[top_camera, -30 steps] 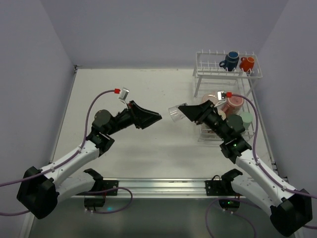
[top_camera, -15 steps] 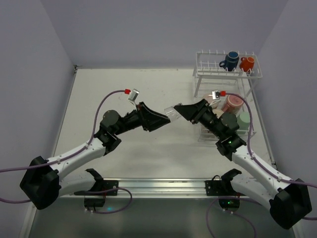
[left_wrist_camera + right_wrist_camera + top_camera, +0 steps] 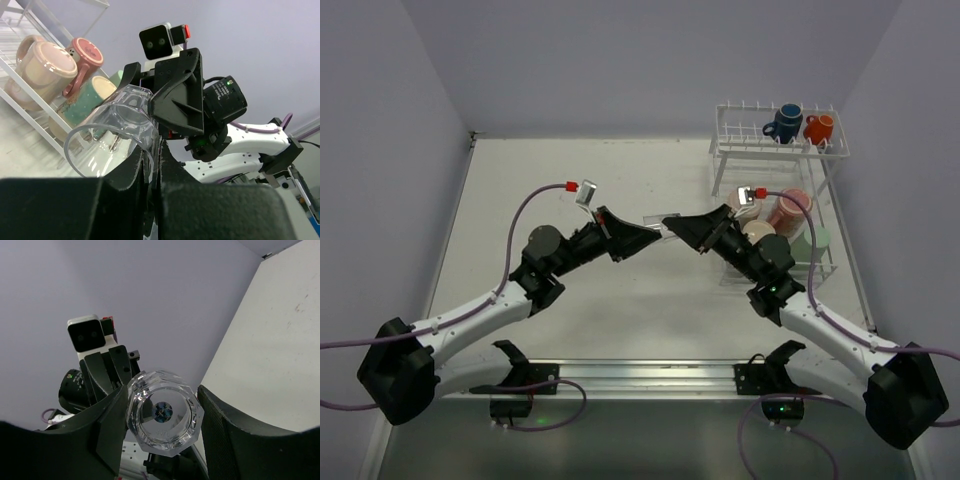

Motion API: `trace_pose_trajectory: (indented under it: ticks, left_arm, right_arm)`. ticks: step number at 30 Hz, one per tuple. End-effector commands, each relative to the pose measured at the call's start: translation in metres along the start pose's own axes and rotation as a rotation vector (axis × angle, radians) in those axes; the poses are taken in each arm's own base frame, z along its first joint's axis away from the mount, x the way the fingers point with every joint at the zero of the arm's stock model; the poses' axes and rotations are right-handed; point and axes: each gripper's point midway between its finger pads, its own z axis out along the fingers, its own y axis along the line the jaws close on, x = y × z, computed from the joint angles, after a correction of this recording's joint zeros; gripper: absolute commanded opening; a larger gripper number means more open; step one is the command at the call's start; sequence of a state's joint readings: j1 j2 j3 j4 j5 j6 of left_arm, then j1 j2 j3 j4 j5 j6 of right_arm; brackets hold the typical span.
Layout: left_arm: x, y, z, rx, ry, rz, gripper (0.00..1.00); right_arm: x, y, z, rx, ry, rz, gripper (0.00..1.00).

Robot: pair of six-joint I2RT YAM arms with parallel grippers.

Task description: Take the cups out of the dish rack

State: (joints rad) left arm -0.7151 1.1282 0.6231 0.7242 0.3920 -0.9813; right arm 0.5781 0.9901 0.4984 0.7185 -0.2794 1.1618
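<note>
A clear glass cup [image 3: 658,228] hangs in mid-air between both grippers above the table's middle. My left gripper [image 3: 645,236] is shut on its rim wall, seen in the left wrist view [image 3: 152,150] with the cup [image 3: 112,127] just beyond it. My right gripper [image 3: 674,222] is shut on the cup's faceted base [image 3: 165,412], a finger on each side [image 3: 162,400]. The white wire dish rack [image 3: 740,112] stands at the back right. A dark blue mug [image 3: 785,122] and an orange-red mug [image 3: 818,128] sit on its upper shelf.
On the rack's lower tier lie a pink mug [image 3: 790,208], a cream mug [image 3: 757,230] and a light green mug [image 3: 817,240], partly hidden by my right arm. The left wrist view shows a cream-pink mug [image 3: 42,70], a red-pink mug [image 3: 85,57] and a green one [image 3: 95,97].
The right gripper carried the glass cup leftward from the rack. The left gripper came right to meet it and closed on the cup's rim.
</note>
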Motion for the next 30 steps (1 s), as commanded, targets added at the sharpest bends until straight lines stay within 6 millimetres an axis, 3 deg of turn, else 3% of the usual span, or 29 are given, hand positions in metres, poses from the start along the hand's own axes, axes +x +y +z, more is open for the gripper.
trace_pose_trajectory:
  ticks: [1, 3, 5, 6, 7, 12, 19, 20, 24, 25, 26, 28, 30]
  left_arm:
    - [-0.032, -0.002, -0.004, -0.049, -0.143, 0.145, 0.00]
    - [-0.033, 0.006, -0.009, -0.100, -0.150, 0.164, 0.00]
    - [-0.034, 0.008, -0.012, -0.116, -0.157, 0.173, 0.00]
    - [-0.032, 0.012, -0.014, -0.130, -0.157, 0.177, 0.00]
    - [-0.032, 0.013, -0.015, -0.134, -0.158, 0.183, 0.00]
    - [-0.034, 0.016, -0.016, -0.153, -0.166, 0.207, 0.00]
    - [-0.038, 0.017, -0.011, -0.158, -0.165, 0.226, 0.00]
    - [-0.046, 0.018, -0.011, -0.189, -0.186, 0.238, 0.00]
    - [-0.056, 0.041, -0.022, -0.373, -0.170, 0.307, 0.00]
    - [-0.053, 0.055, -0.030, -0.457, -0.145, 0.313, 0.00]
    - [-0.064, 0.057, -0.032, -0.505, -0.162, 0.340, 0.00]
    - [-0.061, 0.084, -0.046, -0.645, -0.089, 0.350, 0.00]
    - [-0.082, 0.095, -0.055, -0.707, -0.109, 0.354, 0.00]
  right_arm:
    - [0.010, -0.007, -0.001, 0.007, 0.014, 0.004, 0.27]
    - [0.010, -0.007, -0.002, 0.009, 0.012, 0.003, 0.29]
    - [0.011, -0.006, -0.003, 0.007, 0.016, 0.000, 0.39]
    - [0.010, -0.007, -0.003, 0.009, 0.015, -0.001, 0.46]
    - [0.011, -0.007, -0.003, 0.008, 0.019, -0.004, 0.61]
    - [0.014, -0.007, -0.004, 0.007, 0.036, -0.015, 0.89]
    - [0.012, -0.005, -0.004, 0.006, 0.033, -0.026, 0.99]
    - [0.013, -0.007, -0.004, 0.019, 0.032, -0.027, 0.99]
    - [0.008, -0.014, -0.011, 0.063, -0.001, -0.055, 0.99]
    - [0.006, -0.017, -0.012, 0.075, -0.011, -0.072, 0.99]
    - [0.006, -0.019, -0.015, 0.093, -0.010, -0.080, 0.99]
    - [0.005, -0.023, -0.019, 0.118, -0.017, -0.112, 0.99]
    - [0.005, -0.033, -0.028, 0.173, -0.026, -0.124, 0.99]
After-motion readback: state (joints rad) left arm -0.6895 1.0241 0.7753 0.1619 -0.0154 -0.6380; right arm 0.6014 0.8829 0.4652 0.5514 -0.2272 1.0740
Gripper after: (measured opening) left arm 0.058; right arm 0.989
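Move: The clear cup hangs between my hands, well above the table. Its middle is about 4 cm ahead and 2 cm right of my left hand, which already pinches the rim, and about 1 cm ahead and 2 cm left of my right hand, still round its base. From my right hand, the teal mug in the rack is some 10 cm ahead, 23 cm right and 22 cm lower, the cream mug about 16 cm ahead, 20 cm right and as low. I spread my right fingers wide to let go of the cup's base, sinking that hand about 2 cm, while my left hand keeps its pinch on the rim. Then I draw the cup away from my right hand with my left, forward and to the left about 6 cm each and slightly down, swinging the wrist some 25 degrees counter-clockwise and rolling its left side up. ##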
